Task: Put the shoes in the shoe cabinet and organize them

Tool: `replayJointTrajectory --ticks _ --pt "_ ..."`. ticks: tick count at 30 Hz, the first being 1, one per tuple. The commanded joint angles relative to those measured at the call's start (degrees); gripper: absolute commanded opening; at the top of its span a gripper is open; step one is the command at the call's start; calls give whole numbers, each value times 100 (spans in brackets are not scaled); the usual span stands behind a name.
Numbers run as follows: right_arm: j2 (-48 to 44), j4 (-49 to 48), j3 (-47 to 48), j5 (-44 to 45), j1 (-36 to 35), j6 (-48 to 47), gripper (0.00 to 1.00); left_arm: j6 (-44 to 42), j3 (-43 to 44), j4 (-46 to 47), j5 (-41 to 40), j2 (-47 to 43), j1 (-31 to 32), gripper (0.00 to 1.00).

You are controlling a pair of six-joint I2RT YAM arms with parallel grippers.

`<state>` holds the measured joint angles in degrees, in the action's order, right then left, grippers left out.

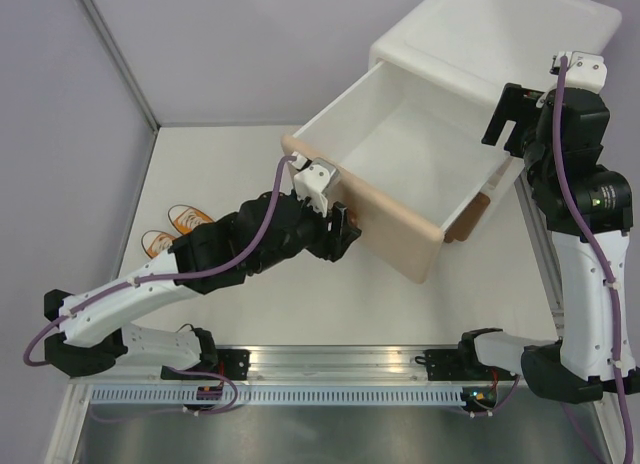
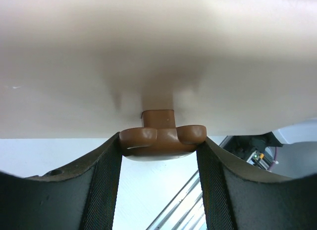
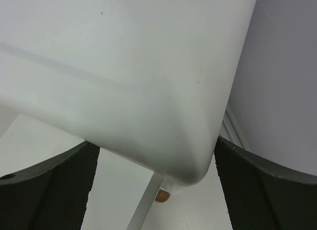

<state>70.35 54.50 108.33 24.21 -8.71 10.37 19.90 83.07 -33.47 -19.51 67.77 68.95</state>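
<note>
The white shoe cabinet (image 1: 500,29) stands at the back right, its beige upper drawer (image 1: 362,200) pulled far out with nothing in it. My left gripper (image 1: 340,229) is at the drawer's front. In the left wrist view the brown bear-head knob (image 2: 163,138) sits between both pads, with my left gripper (image 2: 159,145) shut on it. My right gripper (image 1: 500,114) is open at the cabinet's right side, and an upper corner of the cabinet (image 3: 124,66) lies between the wide jaws of my right gripper (image 3: 156,150). Two orange shoes (image 1: 188,219) (image 1: 157,242) lie far left on the table.
The brown lower drawer (image 1: 470,220) peeks out slightly under the beige one. A cabinet foot (image 3: 162,195) shows beneath the corner. Grey walls close off the table at the left and back. An aluminium rail (image 1: 340,362) with both arm bases runs along the near edge.
</note>
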Motion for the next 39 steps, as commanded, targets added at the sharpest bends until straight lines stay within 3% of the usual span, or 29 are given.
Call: replayJointTrajectory --ticks 1,18,20,21,23,24,27,31,39 --pt "111 -396 -40 163 62 149 98 620 -18 140 342 -167 119 2" --pt "120 -528 -190 67 71 185 98 796 -440 -370 -203 -809 163 3" --pt "102 -528 -199 49 71 167 98 796 -458 -397 -159 -826 163 16" --pt "93 -537 -199 14 62 158 98 796 -467 -397 -133 -853 163 34" --pt "58 -554 -216 -30 71 132 98 787 -484 -414 -53 -888 163 56" --pt "49 -563 -216 -47 71 123 98 796 -493 -432 -36 -914 163 72" --pt "-30 -616 -225 -188 62 53 98 752 -502 -432 34 -1028 163 89" --pt "-153 -704 -225 -416 71 -17 98 708 -467 -432 184 -1195 172 99" --pt "-513 -993 -234 -1022 62 -202 98 673 -397 -449 -526 -1529 154 100"
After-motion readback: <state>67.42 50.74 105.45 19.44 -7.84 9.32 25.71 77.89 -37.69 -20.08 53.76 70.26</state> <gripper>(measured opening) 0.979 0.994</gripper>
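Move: The left gripper already grips the upper drawer's bear knob, which sits right at the finger pads. The drawer front stands about 2 cm ahead and 3 cm to the right, just beyond the knob. The closed lower drawer's knob is roughly 13 cm ahead, 13 cm right and 12 cm below, the orange shoes some 15 cm ahead, 27 cm left and 18 cm below. From the right gripper, the bear knob lies about 23 cm left, 9 cm back and 8 cm lower. Keep the left fingers shut on the bear knob and ease it about 2 cm back and 2 cm left, dipping slightly before coming up again. Then open the fingers wide, let go, and draw off to the left, some 4 cm, also up and a little back. Hold the open right gripper at the cabinet's near right roof corner, dipping about 1 cm and rising again towards the end. ##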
